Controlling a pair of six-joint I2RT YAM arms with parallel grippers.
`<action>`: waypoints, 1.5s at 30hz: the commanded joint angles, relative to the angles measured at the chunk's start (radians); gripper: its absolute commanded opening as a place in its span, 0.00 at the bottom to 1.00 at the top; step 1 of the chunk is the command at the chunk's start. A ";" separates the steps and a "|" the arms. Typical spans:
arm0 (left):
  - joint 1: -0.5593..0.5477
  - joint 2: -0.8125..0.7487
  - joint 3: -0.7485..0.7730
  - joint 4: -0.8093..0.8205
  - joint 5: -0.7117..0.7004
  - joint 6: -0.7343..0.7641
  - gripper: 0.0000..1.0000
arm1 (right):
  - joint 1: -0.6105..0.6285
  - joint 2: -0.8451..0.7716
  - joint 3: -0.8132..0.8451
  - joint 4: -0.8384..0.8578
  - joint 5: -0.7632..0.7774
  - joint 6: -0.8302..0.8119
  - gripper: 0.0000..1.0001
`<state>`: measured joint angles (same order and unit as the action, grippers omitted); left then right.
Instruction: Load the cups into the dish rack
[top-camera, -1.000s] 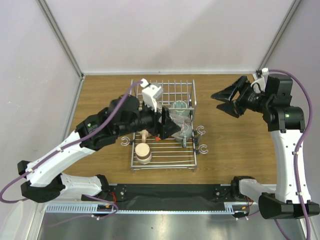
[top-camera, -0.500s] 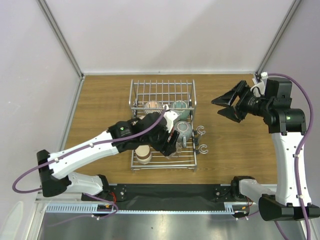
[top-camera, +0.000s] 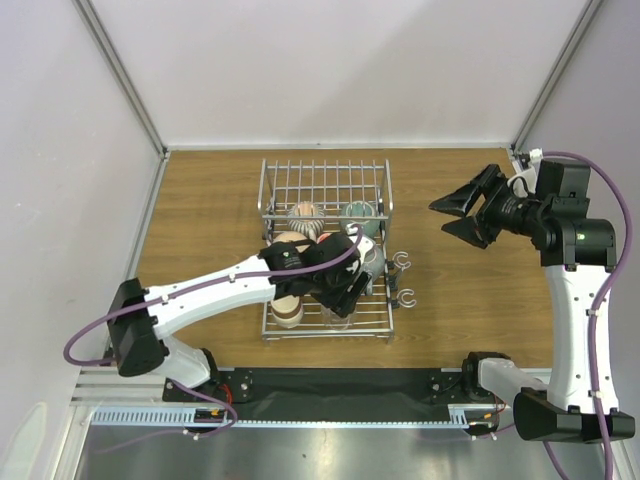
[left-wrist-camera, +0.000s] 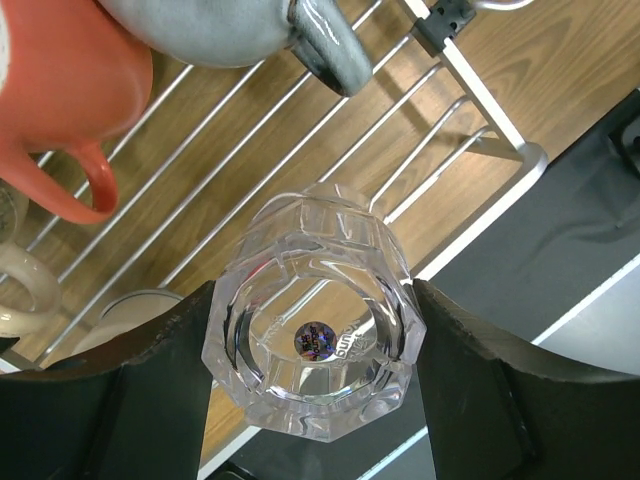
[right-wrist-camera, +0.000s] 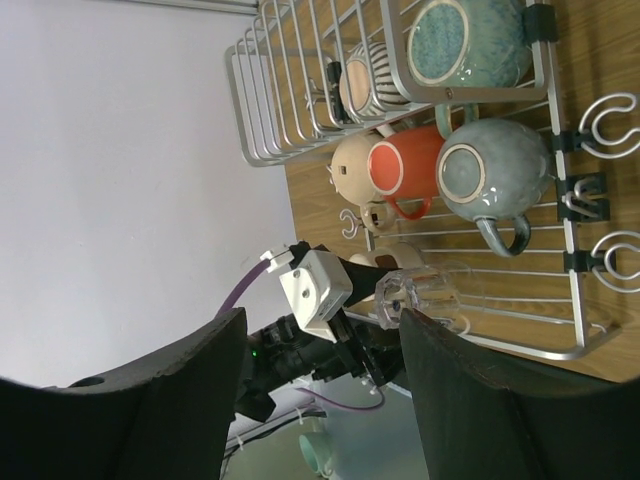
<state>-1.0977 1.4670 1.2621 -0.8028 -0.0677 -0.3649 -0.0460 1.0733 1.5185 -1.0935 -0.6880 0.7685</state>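
A clear glass cup (left-wrist-camera: 315, 345) hangs mouth-down over the front slats of the dish rack (top-camera: 385, 330), and my left gripper (top-camera: 338, 292) is shut on its sides. Behind it in the rack lie a red-orange mug (left-wrist-camera: 60, 80), a grey-green mug (left-wrist-camera: 200, 25) and two beige cups (left-wrist-camera: 25, 290). Upright tines at the back hold a ribbed cup (top-camera: 303, 215) and a teal cup (top-camera: 358, 213). In the right wrist view the glass cup (right-wrist-camera: 420, 295) shows above the rack's front rail. My right gripper (top-camera: 440, 216) hovers open and empty over bare table, right of the rack.
Small wire hooks (top-camera: 403, 262) stick out from the rack's right side. A black strip (top-camera: 340, 385) runs along the near table edge between the arm bases. Grey walls close in the wooden table (top-camera: 200, 200) at the back and on both sides.
My left arm has swung from the middle of the rack towards its front edge, carrying the glass cup. The right gripper has drifted slightly right, still open.
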 joint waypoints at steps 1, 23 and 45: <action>-0.008 0.027 0.036 -0.019 -0.012 0.020 0.00 | -0.014 -0.019 0.011 -0.029 -0.019 -0.031 0.69; 0.038 -0.020 -0.015 0.007 -0.043 -0.055 0.00 | -0.057 -0.024 -0.067 -0.134 -0.087 -0.136 0.69; 0.079 0.147 0.005 0.119 -0.040 -0.029 0.31 | -0.086 -0.038 -0.141 -0.171 -0.122 -0.207 0.70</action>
<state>-1.0416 1.5921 1.2327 -0.6968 -0.1036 -0.4171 -0.1268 1.0451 1.3911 -1.2812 -0.7738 0.5655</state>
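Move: The clear glass is already in the left hand, bottom up; its free spot low in the rack's front right part lies about 4 cm ahead, 2 cm right and 8 cm below. The grey mug sits some 11 cm ahead and 6 cm right, the red mug 12 cm ahead and 3 cm left, and the front beige cup level with the hand, 12 cm left, all about 6 cm lower. From the empty right hand the spot is roughly 20 cm left, 6 cm back and 30 cm below. Keeping its grip on the glass, the left hand works it down and forward towards the grey mug: it sinks a little, lifts back about 2 cm while shifting left, then goes down about 5 cm and back to the right, the wrist turning slightly counter-clockwise. Meanwhile the empty right hand, open throughout, sinks about 5 cm and draws back 3 or 4 cm, tipping its fingers roughly 10 degrees further down. ##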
